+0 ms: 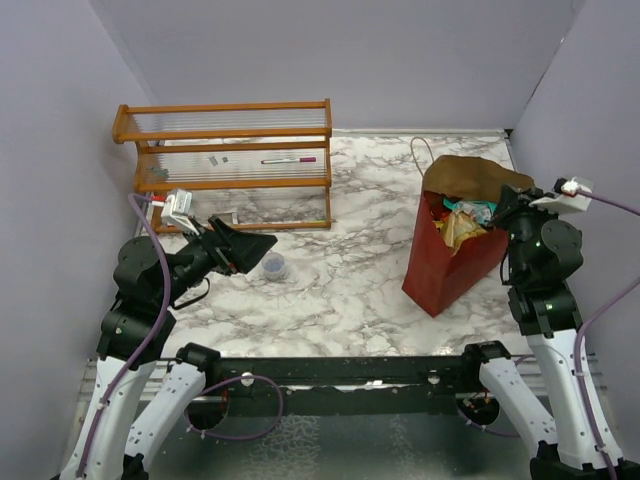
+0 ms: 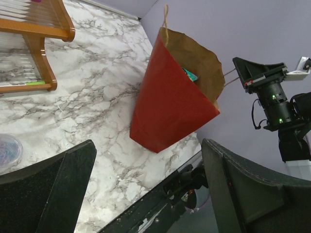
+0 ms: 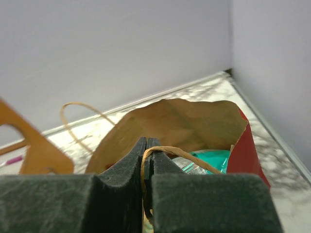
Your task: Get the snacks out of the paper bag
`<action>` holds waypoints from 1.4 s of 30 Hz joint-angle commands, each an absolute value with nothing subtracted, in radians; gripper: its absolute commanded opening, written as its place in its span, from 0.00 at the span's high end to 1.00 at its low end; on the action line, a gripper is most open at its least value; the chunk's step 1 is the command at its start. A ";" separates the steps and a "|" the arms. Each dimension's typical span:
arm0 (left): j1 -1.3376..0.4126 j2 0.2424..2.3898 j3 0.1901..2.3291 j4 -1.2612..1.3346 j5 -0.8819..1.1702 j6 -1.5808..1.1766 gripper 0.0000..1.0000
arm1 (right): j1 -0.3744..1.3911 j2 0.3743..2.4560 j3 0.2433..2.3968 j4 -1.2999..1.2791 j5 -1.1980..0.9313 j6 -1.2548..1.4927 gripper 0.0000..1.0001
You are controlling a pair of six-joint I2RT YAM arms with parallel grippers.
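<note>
The dark red paper bag (image 1: 445,272) stands at the right of the marble table, its mouth tilted toward the right arm. Several snacks (image 1: 462,222) crowd the opening, red, yellow and teal. My right gripper (image 1: 503,208) is at the bag's near rim. In the right wrist view this gripper (image 3: 146,143) is shut on the bag's twisted paper handle (image 3: 182,152), with a teal packet (image 3: 214,158) and the tan inside of the bag (image 3: 175,121) beyond. My left gripper (image 1: 262,248) hangs open and empty over the table's left, pointing at the bag (image 2: 170,97).
A wooden rack (image 1: 230,150) with a pen stands at the back left. A small clear round container (image 1: 273,265) sits on the table just right of the left gripper. The bag's far handle (image 1: 418,150) loops up behind it. Purple walls close in on three sides.
</note>
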State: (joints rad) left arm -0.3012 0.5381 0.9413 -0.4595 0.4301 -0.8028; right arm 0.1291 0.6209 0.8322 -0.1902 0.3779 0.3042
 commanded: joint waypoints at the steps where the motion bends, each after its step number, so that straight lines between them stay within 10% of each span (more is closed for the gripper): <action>1: -0.301 0.525 0.940 -0.466 0.430 -0.827 0.07 | 0.130 0.657 0.916 -0.101 -0.012 0.241 0.98; 14: -0.301 0.530 0.957 -0.492 0.414 -0.825 0.07 | 0.130 0.712 1.029 -0.193 -0.726 0.244 0.98; 42: -0.432 0.849 0.794 0.015 0.319 -0.984 0.12 | 0.136 0.514 1.066 -0.467 -0.450 0.146 0.98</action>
State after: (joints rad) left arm -0.3462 0.7715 0.7998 -0.1478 0.4171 -0.9668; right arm 0.1257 0.5636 1.0397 -0.5083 -0.4816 0.1631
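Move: My right hand already pinches the paper bag's near handle. From it, the snacks lie about 7 cm ahead, 3 cm left and 12 cm down; the clear table where the bag is to go lies about 17 cm left, 10 cm back and 33 cm below. From my open left hand, the snacks are roughly 44 cm right, 16 cm ahead and 14 cm down. The plastic cup is about 8 cm ahead of it, 2 cm left and 32 cm below. Keeping the handle pinched, I swing my right hand about 15 cm left, its wrist turning some 50 degrees counter-clockwise, then draw it back about 8 cm, ending slightly higher, to drag the bag towards mid-table. My left hand waits nearly still, then, fingers wide open, reaches forward, down and right towards the snacks in the bag mouth, tipping down a little. ##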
